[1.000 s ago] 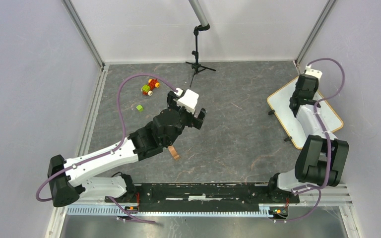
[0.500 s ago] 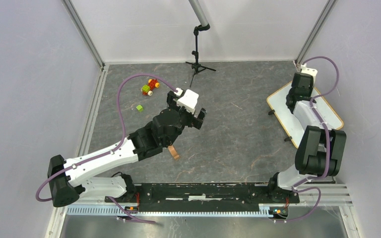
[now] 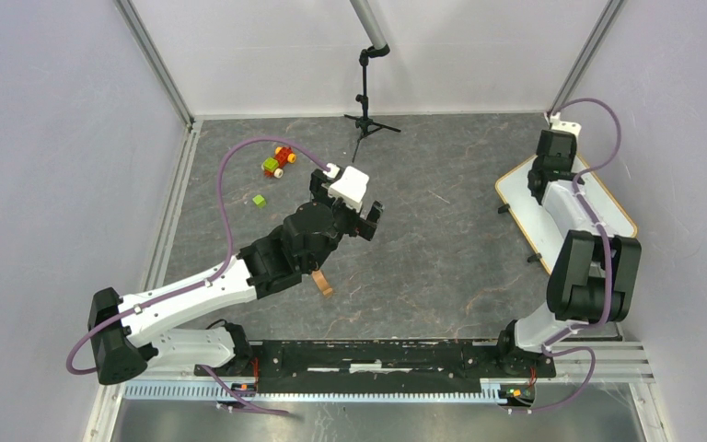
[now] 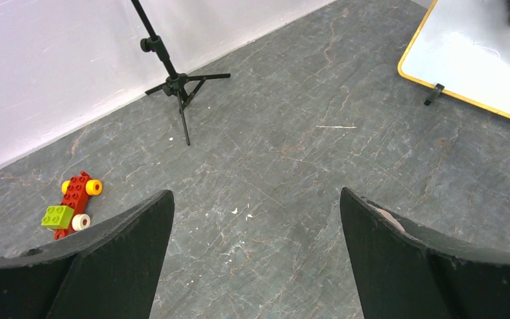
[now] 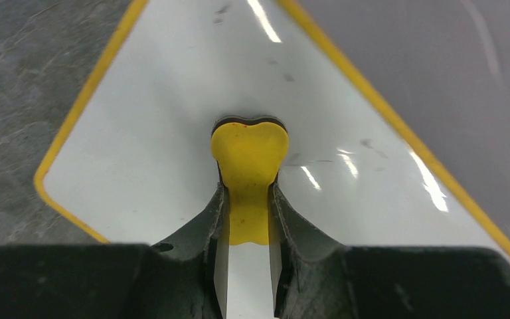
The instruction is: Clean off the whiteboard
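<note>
The whiteboard, white with a thin yellow-tan frame, lies at the right side of the table and fills the right wrist view. A few faint dark marks show on it. My right gripper is shut on a yellow eraser that rests on the board near its far corner; from above, that gripper is over the board's far end. My left gripper hangs over the middle of the table, open, with nothing between its fingers. The board's corner shows in the left wrist view.
A red brick toy car and a loose green brick lie at the far left. A black tripod stand is at the back centre. A small brown block lies by the left arm. Black clips sit on the board's left edge.
My right arm has slid the eraser along the board toward its far corner. The left arm has not moved.
</note>
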`<state>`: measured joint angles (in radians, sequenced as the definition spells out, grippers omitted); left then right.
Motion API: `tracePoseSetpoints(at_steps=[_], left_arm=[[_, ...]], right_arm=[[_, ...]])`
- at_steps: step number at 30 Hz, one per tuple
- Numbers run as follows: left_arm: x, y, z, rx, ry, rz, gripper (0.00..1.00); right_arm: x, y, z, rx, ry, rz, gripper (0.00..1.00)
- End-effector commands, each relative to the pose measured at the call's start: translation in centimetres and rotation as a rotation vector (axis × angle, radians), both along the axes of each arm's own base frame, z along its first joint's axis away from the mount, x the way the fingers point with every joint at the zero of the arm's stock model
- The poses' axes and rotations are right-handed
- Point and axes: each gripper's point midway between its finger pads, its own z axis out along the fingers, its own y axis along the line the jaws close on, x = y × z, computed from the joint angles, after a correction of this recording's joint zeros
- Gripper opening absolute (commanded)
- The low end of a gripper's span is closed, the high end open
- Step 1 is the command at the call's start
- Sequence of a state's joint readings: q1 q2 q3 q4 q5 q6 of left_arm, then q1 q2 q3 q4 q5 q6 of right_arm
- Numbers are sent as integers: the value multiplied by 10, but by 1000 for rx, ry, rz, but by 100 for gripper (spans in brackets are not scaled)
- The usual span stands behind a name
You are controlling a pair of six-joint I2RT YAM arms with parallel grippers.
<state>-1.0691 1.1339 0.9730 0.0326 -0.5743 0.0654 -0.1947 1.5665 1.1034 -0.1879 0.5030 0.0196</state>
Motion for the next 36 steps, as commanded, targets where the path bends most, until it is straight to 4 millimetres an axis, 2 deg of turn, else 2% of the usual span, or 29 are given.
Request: tracePoseSetpoints(at_steps=[1,4,8,12,17,21,25,29,32,36], left_arm=[[-2,5,12,-44,-20,5,100],[-2,5,12,-46,-19,4,100],[-2,3,10,-44,-14,-1,100],[-1,2,8,-37,-12,3,100],[0,1,7,-32,-10,4,100],[-1,2,7,-35,-9,2,100],[-4,1,9,-51,-5,-13,100],[-7,-1,10,-71,7,-33,100],[-11,-3,12,-84,14,-55,100],[-16,-3,15,-118,31,-68,100]], right_arm=[[-27,-46,48,-102,-80,-179,25],[-36,-56,44,-145,-61,-196,25],[-21,-52,35,-138,-76,-130,25],[4,-32,23,-106,-74,-38,25],[33,10,7,-68,-53,85,25],[40,24,1,-25,-57,134,24],[20,20,19,-51,-85,95,24],[-29,-7,39,-97,-142,-67,24],[-62,-32,37,-55,-206,-186,23],[-99,-57,23,-56,-183,-327,21]])
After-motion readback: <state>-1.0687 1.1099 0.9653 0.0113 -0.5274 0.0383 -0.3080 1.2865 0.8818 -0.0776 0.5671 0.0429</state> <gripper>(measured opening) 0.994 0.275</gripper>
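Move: The right hand holds the yellow eraser against the whiteboard, with the leftover faint marks about 3 cm back and 7 cm to its right. The board's right corner lies roughly 12 cm back and 13 cm right, its far corner some 10 cm ahead and 2 cm left. From the idle left hand those marks are about 55 cm right, 10 cm ahead and 18 cm lower. The right hand rubs the gripped eraser back-right, forward-left, then about 11 cm back-right, rising towards the right corner. ##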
